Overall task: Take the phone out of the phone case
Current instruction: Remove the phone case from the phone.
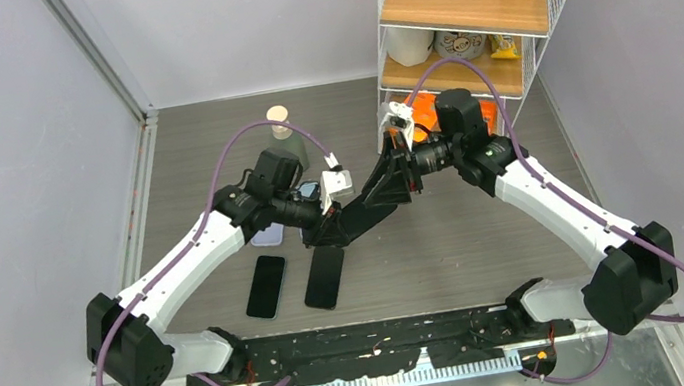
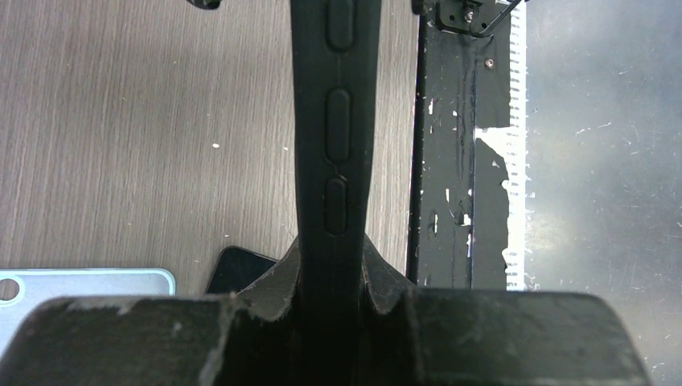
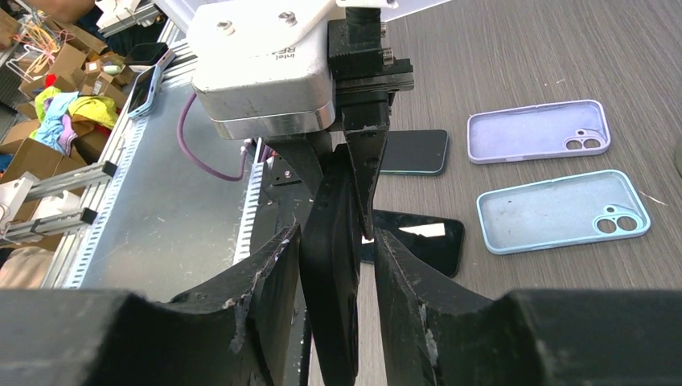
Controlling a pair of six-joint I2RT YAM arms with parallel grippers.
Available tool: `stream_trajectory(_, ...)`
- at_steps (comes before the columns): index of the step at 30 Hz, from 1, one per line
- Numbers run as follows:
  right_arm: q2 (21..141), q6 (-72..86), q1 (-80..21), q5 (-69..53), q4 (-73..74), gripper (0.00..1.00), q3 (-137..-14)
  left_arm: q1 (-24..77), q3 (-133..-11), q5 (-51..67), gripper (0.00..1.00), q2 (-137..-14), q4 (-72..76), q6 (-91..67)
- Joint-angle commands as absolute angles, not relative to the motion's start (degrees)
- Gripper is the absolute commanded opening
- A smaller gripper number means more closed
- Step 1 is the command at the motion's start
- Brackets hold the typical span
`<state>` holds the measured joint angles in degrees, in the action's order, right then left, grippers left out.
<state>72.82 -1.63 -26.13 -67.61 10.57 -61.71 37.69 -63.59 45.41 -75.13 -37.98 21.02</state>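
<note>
A black phone case (image 1: 361, 212) hangs edge-on above the table between both arms. My left gripper (image 2: 336, 265) is shut on one end of it; the case's side buttons (image 2: 338, 125) run away from the jaws. My right gripper (image 3: 334, 257) straddles the other end of the case (image 3: 331, 241), open: its left finger lies close against the case, and table shows in the gap at its right finger (image 3: 410, 281). Whether the phone sits inside the case is hidden at this angle. From above, the right gripper (image 1: 388, 187) meets the left gripper (image 1: 334, 219) over the table's middle.
Two bare black phones (image 1: 266, 286) (image 1: 326, 277) lie below the arms. An empty lilac case (image 3: 537, 131) and an empty light blue case (image 3: 563, 211) lie beside them. A bottle (image 1: 279, 121) stands behind. A wire shelf (image 1: 464, 14) fills the back right. The black base rail (image 2: 450, 161) runs along the near edge.
</note>
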Motion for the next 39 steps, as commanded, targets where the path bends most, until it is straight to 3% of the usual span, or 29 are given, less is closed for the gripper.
stream_trajectory(1,72.6,-0.1,-26.02,-69.56,6.51,0.44,-61.82,37.71,-64.25,46.82,0.0,-74.31,-35.56,21.98)
stream_trajectory(19,72.79,2.88,-25.82,-70.47,4.94,0.43,-61.87,39.18,-64.36,45.48,0.0,-74.66,-36.56,23.2)
stream_trajectory(28,73.9,4.39,-25.74,-71.6,3.76,0.06,-62.0,39.77,-64.36,44.7,0.0,-74.79,-37.45,24.55)
stream_trajectory(39,74.39,5.4,-25.75,-71.15,3.78,0.05,-62.1,40.08,-64.66,43.19,0.0,-73.14,-40.13,28.2)
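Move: The black phone in its black case is slung between the hands, its middle about 6 cm right, 2 cm ahead and 4 cm above the left hand. From the right hand, whose open fingers straddle its upper end, that middle is about 3 cm left, 2 cm back and 4 cm lower. Some 27 cm below the right hand, the blue case lies 13 cm ahead and 13 cm left, and the bare black phone 4 cm back and 13 cm left. Barely travelling, the right hand lifts under 1 cm with its fingers still parted around the upper end of the black case, shuts them to pinch it, then settles back down about half a centimetre. The left hand keeps its grip on the lower end and eases down about 1 cm, mostly late, tipping only some 3 degrees. ##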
